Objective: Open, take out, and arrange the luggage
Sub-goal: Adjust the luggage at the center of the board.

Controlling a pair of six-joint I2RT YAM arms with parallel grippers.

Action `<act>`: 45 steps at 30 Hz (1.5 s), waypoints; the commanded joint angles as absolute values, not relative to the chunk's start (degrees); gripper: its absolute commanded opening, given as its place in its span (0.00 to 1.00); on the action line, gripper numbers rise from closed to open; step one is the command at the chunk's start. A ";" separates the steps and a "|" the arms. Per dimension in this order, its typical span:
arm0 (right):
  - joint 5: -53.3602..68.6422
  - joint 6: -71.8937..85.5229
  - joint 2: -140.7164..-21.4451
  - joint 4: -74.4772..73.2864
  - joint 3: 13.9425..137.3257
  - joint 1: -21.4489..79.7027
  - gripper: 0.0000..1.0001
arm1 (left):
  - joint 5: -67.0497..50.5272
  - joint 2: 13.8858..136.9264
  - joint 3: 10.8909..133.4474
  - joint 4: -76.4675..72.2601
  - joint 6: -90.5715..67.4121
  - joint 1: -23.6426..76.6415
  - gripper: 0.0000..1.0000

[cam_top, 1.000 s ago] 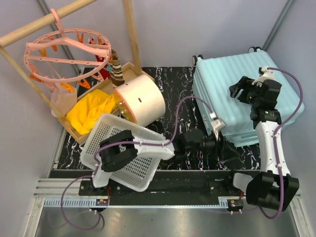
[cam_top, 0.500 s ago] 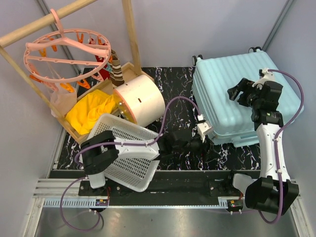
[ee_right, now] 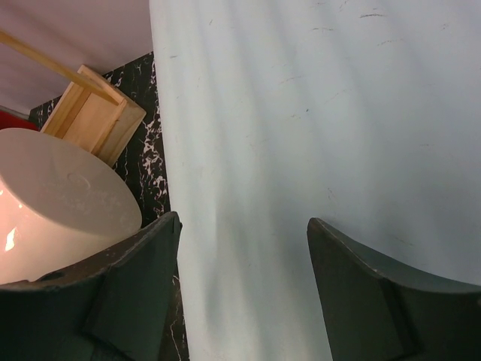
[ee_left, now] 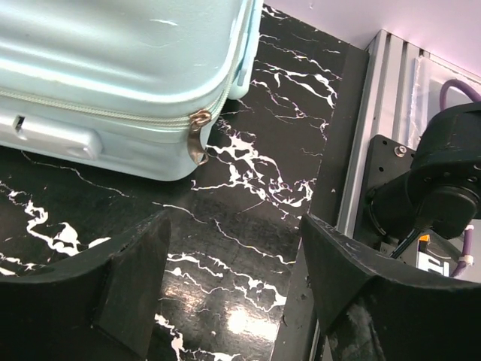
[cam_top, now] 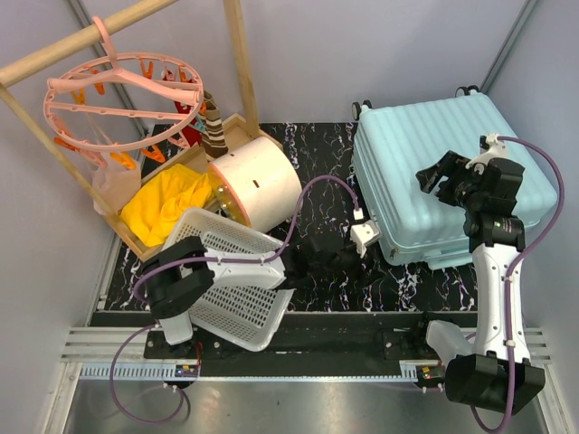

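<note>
The luggage [cam_top: 425,176] is a pale mint ribbed suitcase lying flat and closed at the right of the marble table. In the left wrist view its front wall [ee_left: 113,68] shows the closed zip with a metal pull [ee_left: 199,120] hanging at the corner. My left gripper [cam_top: 369,249] hovers low over the table just left of that wall, open with nothing between its fingers [ee_left: 237,256]. Above the lid my right gripper [cam_top: 437,174] is also open and empty, with the smooth lid [ee_right: 316,113] below the gap between its fingertips [ee_right: 244,248].
A white perforated basket [cam_top: 231,271] lies tilted under my left arm. Behind it stand a cream round box [cam_top: 262,181] and a wooden crate with yellow cloth [cam_top: 172,203]. A pink peg hanger [cam_top: 118,90] hangs from a wooden rack. My right arm's base [ee_left: 436,195] sits near the rail.
My left gripper has drawn back to the left, away from the suitcase's front edge, and its jaws have widened. The right gripper stayed open over the lid, shifting slightly.
</note>
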State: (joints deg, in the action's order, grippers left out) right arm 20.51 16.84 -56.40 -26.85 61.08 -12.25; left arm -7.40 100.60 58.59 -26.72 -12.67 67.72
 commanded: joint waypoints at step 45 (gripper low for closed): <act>19.95 18.28 -53.70 -24.43 60.56 -12.30 0.80 | 2.02 113.74 72.00 -35.77 -23.03 67.68 0.00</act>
State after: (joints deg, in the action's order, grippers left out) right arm 20.08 18.06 -54.59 -26.79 60.69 -12.25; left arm -0.73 116.75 73.28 -26.48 -22.35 68.49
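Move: The zipper pull on the luggage's near-left corner lies about 4 cm ahead of the left hand, 6 cm to its right and 4 cm lower. The luggage's middle is roughly 22 cm ahead and 22 cm right, and its white side lock about 14 cm ahead and 4 cm right. From the right hand, above the luggage, the zipper pull is some 15 cm back, 7 cm left and 16 cm down. Left hand reaches right, forward and down, some 8 cm in all, and shuts its fingers on the zipper pull. ##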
